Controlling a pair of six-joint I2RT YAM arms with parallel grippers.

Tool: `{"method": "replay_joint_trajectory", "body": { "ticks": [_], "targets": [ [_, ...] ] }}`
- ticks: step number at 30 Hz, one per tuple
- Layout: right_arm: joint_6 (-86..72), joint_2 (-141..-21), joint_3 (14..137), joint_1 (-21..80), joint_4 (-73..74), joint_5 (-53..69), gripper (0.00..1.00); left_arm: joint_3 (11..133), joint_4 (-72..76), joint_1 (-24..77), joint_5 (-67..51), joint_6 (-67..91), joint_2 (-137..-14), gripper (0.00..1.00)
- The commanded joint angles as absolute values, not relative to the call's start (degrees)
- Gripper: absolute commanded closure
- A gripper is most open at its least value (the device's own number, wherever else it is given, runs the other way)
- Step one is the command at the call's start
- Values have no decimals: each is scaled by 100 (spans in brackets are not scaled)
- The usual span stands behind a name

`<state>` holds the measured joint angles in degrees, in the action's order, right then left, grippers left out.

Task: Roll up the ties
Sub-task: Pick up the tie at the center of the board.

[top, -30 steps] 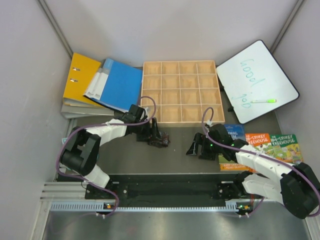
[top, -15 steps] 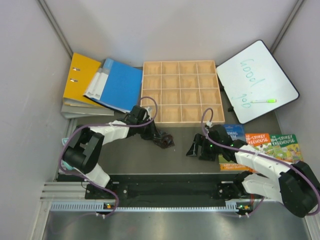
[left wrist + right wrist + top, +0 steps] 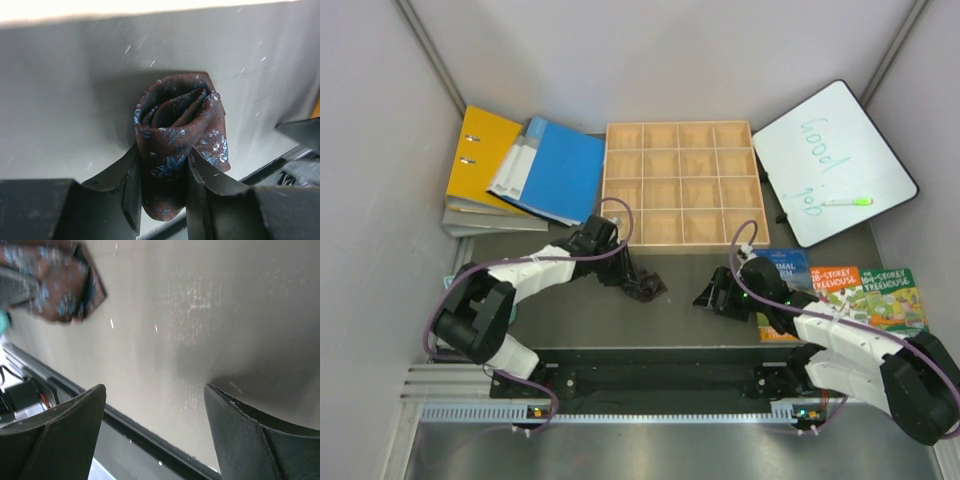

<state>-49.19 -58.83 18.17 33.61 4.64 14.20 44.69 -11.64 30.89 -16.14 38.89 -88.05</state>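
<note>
One tie, rolled into a small dark brown bundle with bluish flecks (image 3: 177, 145), sits upright on the grey table (image 3: 60, 110). My left gripper (image 3: 162, 172) is shut on it, one black finger pressed to each side of its lower part. From above, the tie (image 3: 648, 287) lies just below the wooden tray, at the left gripper (image 3: 632, 278). My right gripper (image 3: 708, 298) stands open to the right of the roll, apart from it. In the right wrist view, the gripper (image 3: 155, 390) has only bare table between its fingers, and the tie (image 3: 55, 285) shows at the upper left.
A wooden grid tray (image 3: 678, 125) stands behind the roll. Blue (image 3: 555, 168) and yellow (image 3: 480, 155) binders lie at the back left. A whiteboard (image 3: 835, 165) with a green marker (image 3: 847, 201) is at the back right. Children's books (image 3: 855, 290) lie under the right arm.
My left gripper has shut on the rolled tie and shifted it slightly to the right. The right gripper has stayed open, almost in place.
</note>
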Motion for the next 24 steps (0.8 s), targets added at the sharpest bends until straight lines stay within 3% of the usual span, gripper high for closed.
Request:
{"method": "replay_joint_trajectory", "body": {
  "ticks": [1,11,24],
  "targets": [
    [-4975,-5818,1512,3375,421,442,20,4921,-2337,3120,-1090,3710,-8332,100],
    [-4896,-5836,1327,3375,97,255,20,6169,-3330,3103,-616,3393,-8218,100],
    [-4790,-6415,1397,3384,-255,430,20,8735,-3893,2479,-536,3225,-9193,100]
  ]
}}
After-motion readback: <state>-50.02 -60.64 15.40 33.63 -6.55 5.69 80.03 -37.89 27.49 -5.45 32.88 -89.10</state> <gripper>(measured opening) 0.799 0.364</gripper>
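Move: The wooden compartment tray's middle lies about 22 cm ahead of the left hand and 11 cm to its right, a touch below it; the near rim starts some 7 cm ahead. The blue folder is about 25 cm ahead and 16 cm to the left. The left fingers already hold the rolled tie low over the board. From the empty right hand, the tray's middle is roughly 27 cm ahead and 4 cm to the left. Up first, then up and increasingly forward, the left hand carries the pinched tie roll about 15 cm higher and 9 cm out towards the tray, clearing its near-left part, while the wrist tips the fingers some 15 degrees outward; the grip stays unchanged. The right hand, open and empty, slides forward about 3.5 cm at the same height, turning slightly clockwise. ##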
